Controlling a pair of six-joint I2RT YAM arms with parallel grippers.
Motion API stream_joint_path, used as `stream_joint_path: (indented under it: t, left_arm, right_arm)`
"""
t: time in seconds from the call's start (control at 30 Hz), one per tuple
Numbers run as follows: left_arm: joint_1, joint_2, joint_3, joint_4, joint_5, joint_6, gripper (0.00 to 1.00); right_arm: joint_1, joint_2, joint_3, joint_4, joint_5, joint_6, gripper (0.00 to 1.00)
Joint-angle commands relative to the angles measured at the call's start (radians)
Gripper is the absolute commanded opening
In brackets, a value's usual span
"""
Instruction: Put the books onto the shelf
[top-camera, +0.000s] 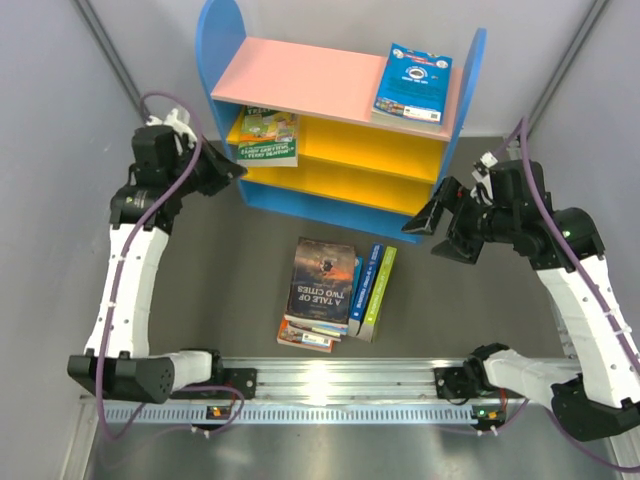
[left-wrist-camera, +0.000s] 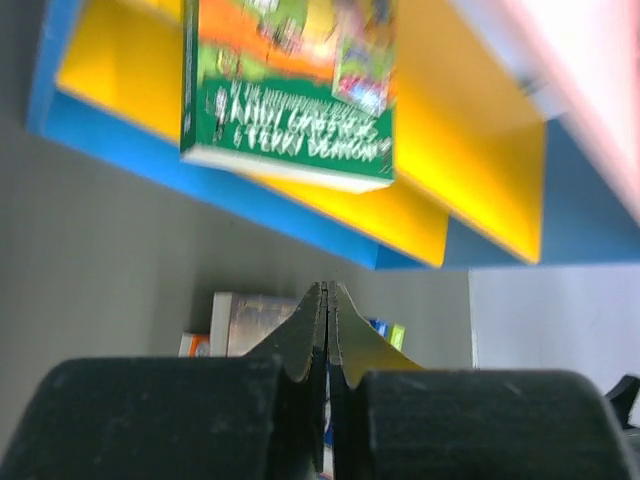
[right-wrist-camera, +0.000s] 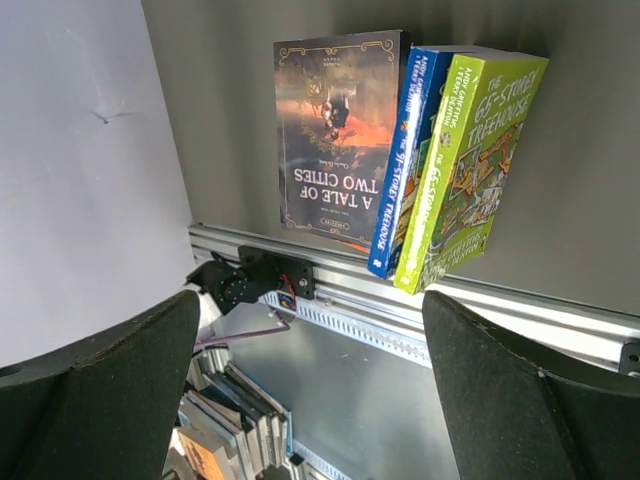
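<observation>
The shelf (top-camera: 225, 60) stands at the back, with blue sides, a pink top and yellow boards. A blue book (top-camera: 413, 83) lies on the pink top at the right. A green book (top-camera: 268, 137) (left-wrist-camera: 290, 85) lies on the upper yellow board, jutting over its front edge. My left gripper (top-camera: 232, 172) (left-wrist-camera: 328, 290) hangs just left of that book, shut and empty. A pile of books lies on the table: the dark "A Tale of Two Cities" (top-camera: 322, 278) (right-wrist-camera: 335, 140), a blue one (top-camera: 366, 282) (right-wrist-camera: 405, 170), a green-yellow one (top-camera: 376, 293) (right-wrist-camera: 470, 160). My right gripper (top-camera: 430, 220) (right-wrist-camera: 310, 310) is open, right of the pile.
An orange-edged book (top-camera: 305, 338) peeks out under the pile. A metal rail (top-camera: 330, 375) carrying the arm bases runs along the near edge. Grey walls close in both sides. In the right wrist view, more stacked items (right-wrist-camera: 230, 420) sit below the table edge.
</observation>
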Motion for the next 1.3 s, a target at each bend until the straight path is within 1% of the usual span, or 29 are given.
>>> stream_joint_path:
  t: [0.0, 0.13, 0.3, 0.43, 0.6, 0.87, 1.0, 1.1, 1.13, 1.2, 1.27]
  left_arm:
    - [-0.04, 0.03, -0.105, 0.07, 0.017, -0.006, 0.0]
    - [-0.121, 0.068, -0.121, 0.125, -0.031, -0.031, 0.0]
    - [-0.157, 0.151, -0.082, 0.164, -0.062, -0.043, 0.0]
    - [-0.155, 0.194, -0.036, 0.158, -0.132, -0.022, 0.0]
    - [-0.146, 0.282, 0.049, 0.092, -0.186, 0.03, 0.0]
    - [-0.102, 0.358, 0.141, 0.037, -0.292, 0.047, 0.0]
    - [-0.062, 0.366, 0.155, 0.024, -0.305, 0.046, 0.0]
    - [-0.054, 0.359, 0.159, 0.014, -0.296, 0.041, 0.0]
    - [-0.056, 0.349, 0.155, 0.015, -0.286, 0.038, 0.0]
    - [-0.056, 0.313, 0.123, 0.018, -0.275, 0.032, 0.0]
    - [-0.056, 0.256, 0.076, 0.023, -0.267, 0.026, 0.0]
  right_arm:
    - [-0.014, -0.022, 0.002, 0.053, -0.008, -0.017, 0.91]
    - [-0.017, -0.031, -0.017, 0.053, -0.003, -0.02, 0.92]
    - [-0.015, -0.052, -0.035, 0.049, -0.002, -0.018, 0.91]
    - [-0.021, -0.071, -0.043, 0.033, 0.009, -0.017, 0.91]
    - [-0.043, -0.08, -0.038, 0.017, 0.014, -0.029, 0.91]
    - [-0.076, -0.075, -0.034, 0.01, 0.006, -0.048, 0.91]
    - [-0.08, -0.069, -0.046, 0.014, -0.001, -0.055, 0.91]
    - [-0.08, -0.065, -0.107, 0.031, -0.037, -0.09, 0.92]
    - [-0.08, -0.065, -0.154, 0.03, -0.04, -0.112, 0.92]
    - [-0.08, -0.077, -0.214, 0.034, -0.051, -0.12, 0.91]
    - [-0.08, -0.111, -0.313, 0.071, -0.066, -0.121, 0.91]
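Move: The green book lies on the upper yellow shelf, its middle about 15 cm ahead of the left hand, 5 cm to its right and 9 cm below; the shelf's blue side panel stands roughly 8 cm left of that middle, at about the same distance out. From the right hand the lime book is some 9 cm left, 1 cm ahead and 26 cm below, the blue-spined book 4 cm farther left, and A Tale of Two Cities 22 cm left and 4 cm ahead. With its fingers kept shut, the left hand first drops about 10 cm while swinging 5 cm right and tipping down some 10 degrees, then drives forward to push on the front of the green book, curving left towards the side panel and rolling its left side up as it goes. The right hand, fingers still wide open, mostly waits with a small drift right, and only at the end starts sinking towards the lime book, about 5 cm. ##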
